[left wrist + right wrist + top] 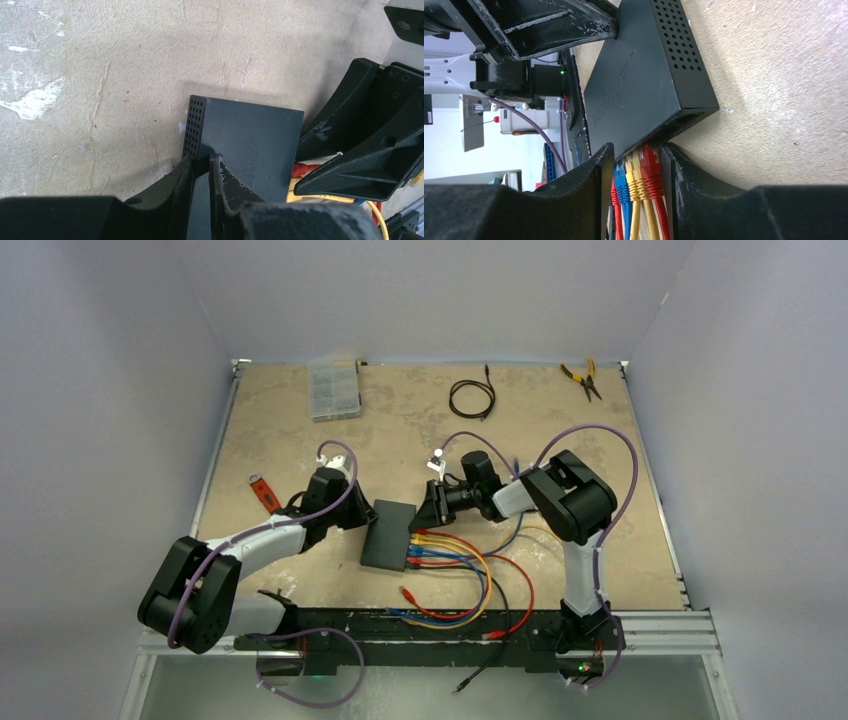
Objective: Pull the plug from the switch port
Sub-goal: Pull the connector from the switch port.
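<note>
The flat black switch lies on the table between my two arms. My left gripper is shut on the far part of the switch's left edge, one finger against the perforated side and the other on the top face. Several plugs, red, yellow and blue, sit side by side in the ports along the switch's right edge. In the right wrist view my right gripper stands open astride this row, close to the switch. The outer red plug lies against one finger.
Red, yellow, blue and black cables loop from the plugs toward the table's near edge. A clear compartment box, a coiled black cable and pliers lie at the back. A red-handled tool lies at the left.
</note>
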Controlling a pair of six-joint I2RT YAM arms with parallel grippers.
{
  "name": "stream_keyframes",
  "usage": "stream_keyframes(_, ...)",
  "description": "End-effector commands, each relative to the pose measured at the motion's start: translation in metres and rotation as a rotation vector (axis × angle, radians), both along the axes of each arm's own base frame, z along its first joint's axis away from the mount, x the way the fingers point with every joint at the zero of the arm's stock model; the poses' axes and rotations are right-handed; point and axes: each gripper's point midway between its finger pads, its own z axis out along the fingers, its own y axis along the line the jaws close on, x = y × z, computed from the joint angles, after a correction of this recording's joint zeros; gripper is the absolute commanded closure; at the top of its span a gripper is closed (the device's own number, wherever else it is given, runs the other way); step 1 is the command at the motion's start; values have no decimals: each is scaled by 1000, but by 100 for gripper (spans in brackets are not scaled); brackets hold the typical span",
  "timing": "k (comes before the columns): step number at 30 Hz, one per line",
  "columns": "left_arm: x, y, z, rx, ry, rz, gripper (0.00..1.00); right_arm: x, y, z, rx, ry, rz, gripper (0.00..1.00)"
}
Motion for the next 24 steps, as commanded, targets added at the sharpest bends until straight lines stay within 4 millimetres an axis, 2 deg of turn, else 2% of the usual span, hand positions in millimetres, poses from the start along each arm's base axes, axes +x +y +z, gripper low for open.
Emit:
stream_keyframes(1,-27,30,-39,146,129,29,88,-26,-14,-32,-90,84,-8,56)
stream_keyframes(14,-25,29,-37,144,126,29,88,-24,-11,-30,-73,85,-1,82)
stream_keyframes(17,-25,29,-36,149,125,32,88,-24,-11,-29,-66,85,5,83)
stream_keyframes(21,-24,29,-36,150,124,32,88,-24,-11,-29,-69,82,7,100)
stream_keyframes(24,-24,29,-35,148,125,30,88,-24,-12,-30,-71,82,7,100)
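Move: The far red plug lies almost between the right fingertips, about 1 cm ahead and 1 cm below. The yellow plugs sit about 1 cm back from the hand, the blue ones about 3 cm back; the switch's middle is some 5 cm left and 1 cm back. The left hand is still at the switch's far-left edge, its middle about 3 cm back and 3 cm right; from this hand the red plug lies roughly 9 cm right, 3 cm back. Left hand stays at the switch; right fingers close almost fully around the red plug, easing 0.5 cm right and down. ##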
